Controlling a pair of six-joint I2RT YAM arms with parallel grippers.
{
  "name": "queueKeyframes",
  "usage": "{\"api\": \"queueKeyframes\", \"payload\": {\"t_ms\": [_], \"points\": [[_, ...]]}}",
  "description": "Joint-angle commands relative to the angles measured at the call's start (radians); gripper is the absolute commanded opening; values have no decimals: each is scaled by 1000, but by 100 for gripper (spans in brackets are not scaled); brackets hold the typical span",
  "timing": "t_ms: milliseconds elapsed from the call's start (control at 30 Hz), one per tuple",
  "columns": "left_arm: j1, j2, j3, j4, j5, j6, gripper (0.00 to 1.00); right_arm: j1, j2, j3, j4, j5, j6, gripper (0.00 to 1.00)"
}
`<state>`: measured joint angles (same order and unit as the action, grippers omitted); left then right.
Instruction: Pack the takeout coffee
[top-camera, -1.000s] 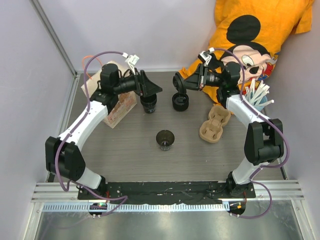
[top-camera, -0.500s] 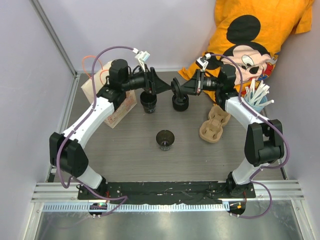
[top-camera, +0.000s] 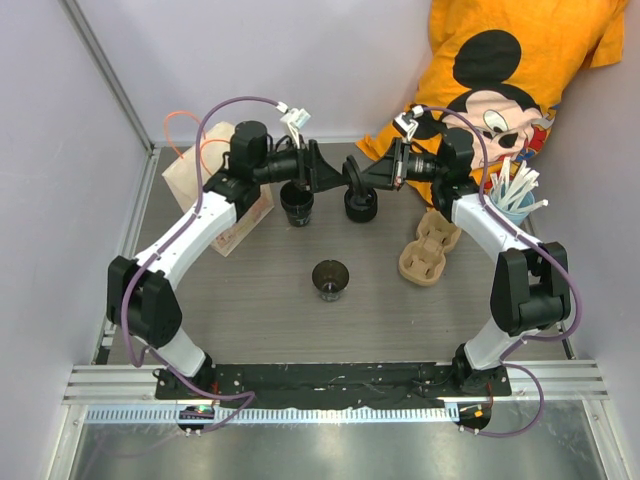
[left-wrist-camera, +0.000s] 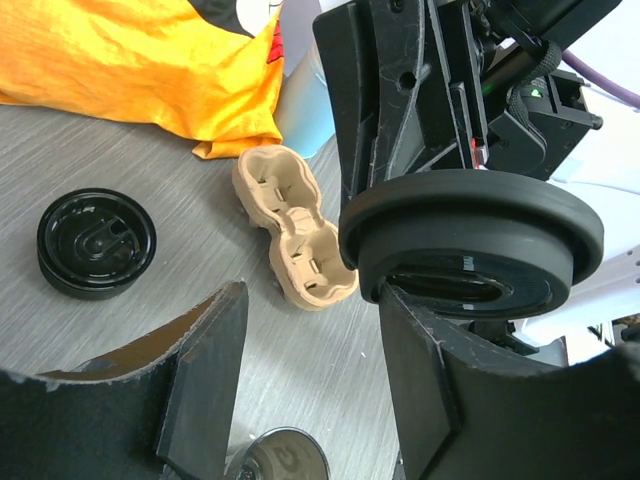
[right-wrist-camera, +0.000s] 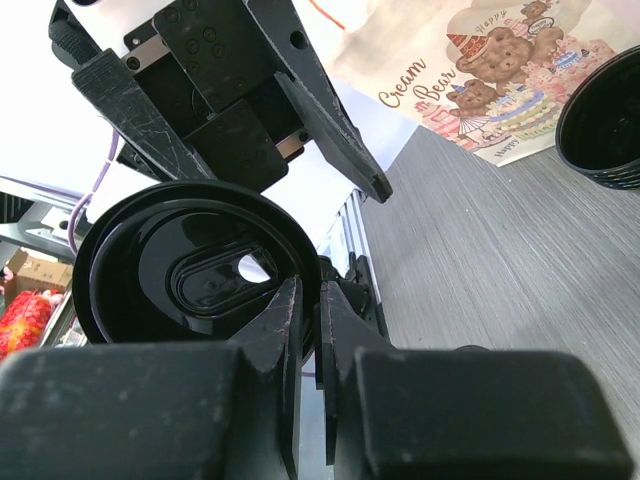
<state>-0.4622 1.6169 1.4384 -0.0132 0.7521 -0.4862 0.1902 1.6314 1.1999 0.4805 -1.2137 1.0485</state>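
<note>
A black lid stands on edge in the air, and my right gripper is shut on its rim. In the top view that lid hangs just right of my left gripper, above the far middle of the table. My left gripper is open, with bare table showing between its fingers and the held lid just above its right finger. A black cup stands below the left gripper, to the right of the paper bag. Another dark cup stands mid-table. A second black lid lies flat.
The beige pulp carrier lies on the right, beside a light blue cup of white straws. An orange printed cloth drapes the back right corner. The printed bag stands upright at the back left.
My left gripper has swung right toward the held lid and its jaws have narrowed. The right gripper has moved slightly left with the lid.
</note>
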Motion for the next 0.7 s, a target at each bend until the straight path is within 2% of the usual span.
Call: {"api": "queueKeyframes", "payload": {"t_ms": [0,267,367,567,600,667], "points": [[-10,3,42,16,4,15,58,9,-50,4,18,5,-22,12],[-13,18,54,18,21,0,54,15,-41,3,-8,9,-50,12],[-19,23,59,16,26,-2,49,18,-39,4,-6,10,-48,12],[-20,31,60,18,33,-6,24,22,-39,1,-5,11,-51,12],[-21,34,62,18,33,-5,18,20,-36,1,-6,13,-53,12],[-21,35,63,18,33,-8,13,23,-33,1,-6,11,-53,12]]}}
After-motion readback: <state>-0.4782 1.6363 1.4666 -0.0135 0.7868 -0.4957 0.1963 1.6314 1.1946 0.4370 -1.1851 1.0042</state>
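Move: The lid to grasp is held on edge in the right gripper. Its middle lies about 2 cm right of the left hand, some 2 cm back and 3 cm up, its near edge already between the open left fingers. From the right hand it is roughly 1 cm left, 2 cm back and 3 cm up. Counted from the left hand, the tabletop lid is about 24 cm below, 5 cm ahead and 3 cm right; the black cup is 20 cm below, 4 cm ahead and 11 cm left. Bring the left gripper about 1 cm to the right, easing back slightly towards the held lid, and close its half-open fingers most of the way across the lid's lower forward edge to pinch it beside the right fingertips. Keep the right gripper's hold on the lid, letting it sink by under 1 cm. ##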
